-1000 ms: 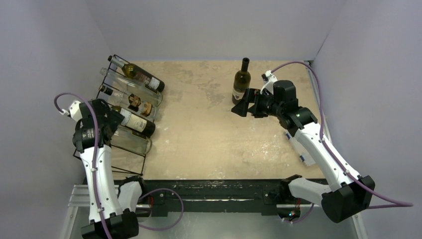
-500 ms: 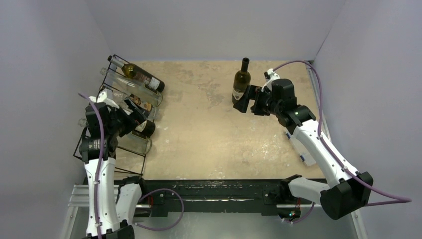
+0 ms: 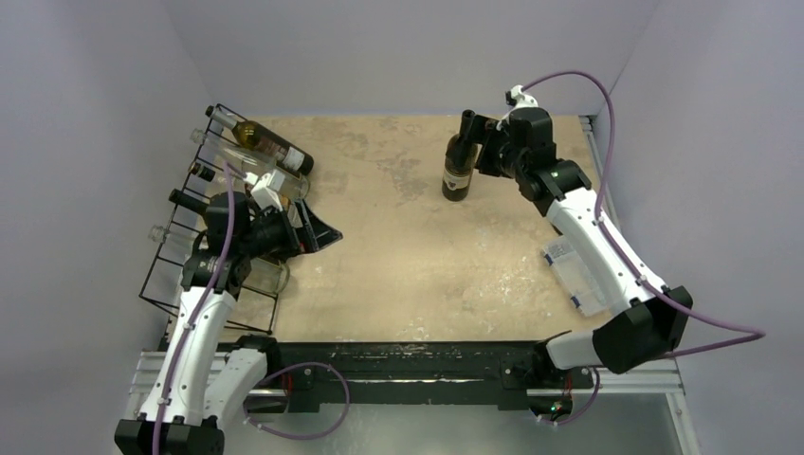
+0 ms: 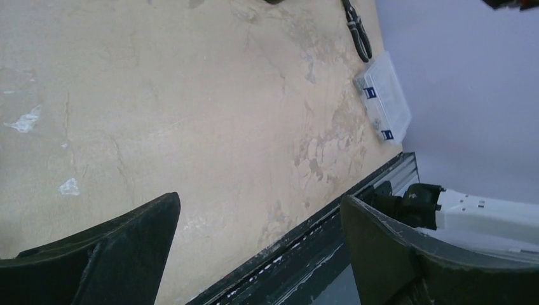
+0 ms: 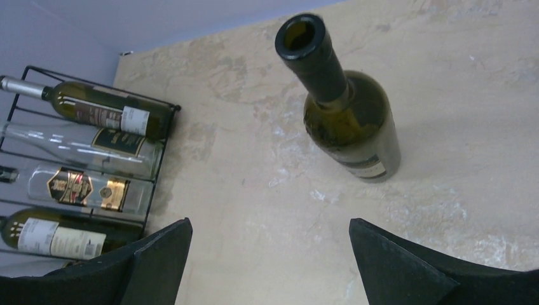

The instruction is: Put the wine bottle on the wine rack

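The wine bottle (image 3: 457,172), dark green with its mouth uncorked, stands upright at the back of the table; the right wrist view shows it (image 5: 349,117) from above. My right gripper (image 3: 482,142) is open beside the bottle's neck, on its right. In its own view the fingers (image 5: 270,222) are spread over bare table, and the bottle stands beyond their tips. The black wire wine rack (image 3: 171,248) stands at the left edge with several bottles lying in it (image 5: 89,152). My left gripper (image 3: 319,229) hangs open and empty (image 4: 260,198) just right of the rack.
A clear plastic parts box (image 3: 576,275) lies under the right forearm near the right edge, also visible in the left wrist view (image 4: 384,105). A black hand tool (image 4: 358,28) lies beyond it. The table's black front rail (image 4: 318,229) runs beneath the left gripper's view.
The left arm has swung off the rack, rightward over the table. The right gripper has risen from the bottle's shoulder to neck height and moved toward the back. The bottle has stayed put.
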Controlling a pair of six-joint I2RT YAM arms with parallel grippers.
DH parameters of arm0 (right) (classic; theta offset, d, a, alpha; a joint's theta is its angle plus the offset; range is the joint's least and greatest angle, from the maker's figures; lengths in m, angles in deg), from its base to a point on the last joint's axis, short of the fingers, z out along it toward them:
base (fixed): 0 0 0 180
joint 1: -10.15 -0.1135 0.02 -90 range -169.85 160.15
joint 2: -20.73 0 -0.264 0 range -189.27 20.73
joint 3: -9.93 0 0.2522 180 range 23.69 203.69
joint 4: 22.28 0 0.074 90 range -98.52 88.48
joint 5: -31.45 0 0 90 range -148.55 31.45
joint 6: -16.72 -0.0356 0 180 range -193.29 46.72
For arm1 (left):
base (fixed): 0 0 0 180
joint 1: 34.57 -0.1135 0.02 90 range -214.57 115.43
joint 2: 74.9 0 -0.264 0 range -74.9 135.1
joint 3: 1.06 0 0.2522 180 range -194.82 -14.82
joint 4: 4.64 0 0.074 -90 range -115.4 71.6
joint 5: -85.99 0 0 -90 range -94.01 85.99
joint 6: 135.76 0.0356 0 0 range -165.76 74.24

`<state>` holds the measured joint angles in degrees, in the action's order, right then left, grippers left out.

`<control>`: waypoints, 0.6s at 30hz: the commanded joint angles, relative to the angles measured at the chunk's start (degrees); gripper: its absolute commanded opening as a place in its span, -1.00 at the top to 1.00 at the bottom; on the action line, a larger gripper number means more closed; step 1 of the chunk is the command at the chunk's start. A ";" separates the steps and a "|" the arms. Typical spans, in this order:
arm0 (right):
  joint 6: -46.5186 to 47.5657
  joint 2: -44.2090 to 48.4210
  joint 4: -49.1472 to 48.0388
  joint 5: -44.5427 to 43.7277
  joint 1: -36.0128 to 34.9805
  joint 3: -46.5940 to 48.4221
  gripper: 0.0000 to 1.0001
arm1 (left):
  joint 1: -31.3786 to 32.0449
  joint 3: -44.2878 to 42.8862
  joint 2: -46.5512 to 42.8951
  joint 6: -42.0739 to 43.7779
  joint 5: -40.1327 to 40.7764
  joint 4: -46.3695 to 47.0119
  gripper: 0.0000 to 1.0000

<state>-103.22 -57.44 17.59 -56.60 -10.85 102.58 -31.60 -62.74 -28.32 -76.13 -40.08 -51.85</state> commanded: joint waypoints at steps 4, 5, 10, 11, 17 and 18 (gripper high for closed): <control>1.33 -7.13 -1.18 -9.37 0.07 10.73 -0.95 | 3.77 0.65 -3.25 5.16 -4.10 4.55 -0.94; 1.84 -8.10 -1.49 -10.69 0.02 11.92 -0.95 | 3.99 0.52 -3.78 5.65 -3.51 3.94 -0.94; 4.80 -11.82 -2.43 -16.43 0.10 16.20 -0.96 | 4.53 0.79 -5.89 7.02 -0.19 1.98 -0.94; 5.56 -12.41 -2.94 -17.17 0.11 16.58 -0.96 | 4.58 0.73 -6.09 7.10 0.19 1.88 -0.94; 7.29 -16.72 -5.47 -19.55 0.32 18.75 -0.95 | 5.49 0.28 -5.92 7.63 0.94 1.41 -0.94; 7.66 -17.31 -6.02 -19.61 0.27 18.86 -0.94 | 5.76 0.26 -5.85 7.68 0.92 1.45 -0.94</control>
<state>-98.19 -73.13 15.36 -72.82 -10.78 118.62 -26.99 -61.84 -34.24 -70.14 -39.69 -50.91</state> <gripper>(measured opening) 0.979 0.973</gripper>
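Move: The standing wine bottle is about 9 cm ahead of the right hand and roughly in line with it sideways. Its mouth is near hand height, its middle some 14 cm lower. About 29 cm below the hand, the pliers lie 4 cm ahead and 25 cm to its right, and the parts box 12 cm back and 28 cm to its right. From the left hand the bottle is some 24 cm ahead, 29 cm right, its middle 8 cm lower. No contact is visible yet: the right hand heads forward about 9 cm to the neck of the last standing wine bottle, fingers staying wide open. On the way it swings some 13 degrees clockwise, its left side dips about 10 degrees and it levels slightly. The empty left hand eases back about 2 cm, rises slightly and tips up some 10 degrees. ##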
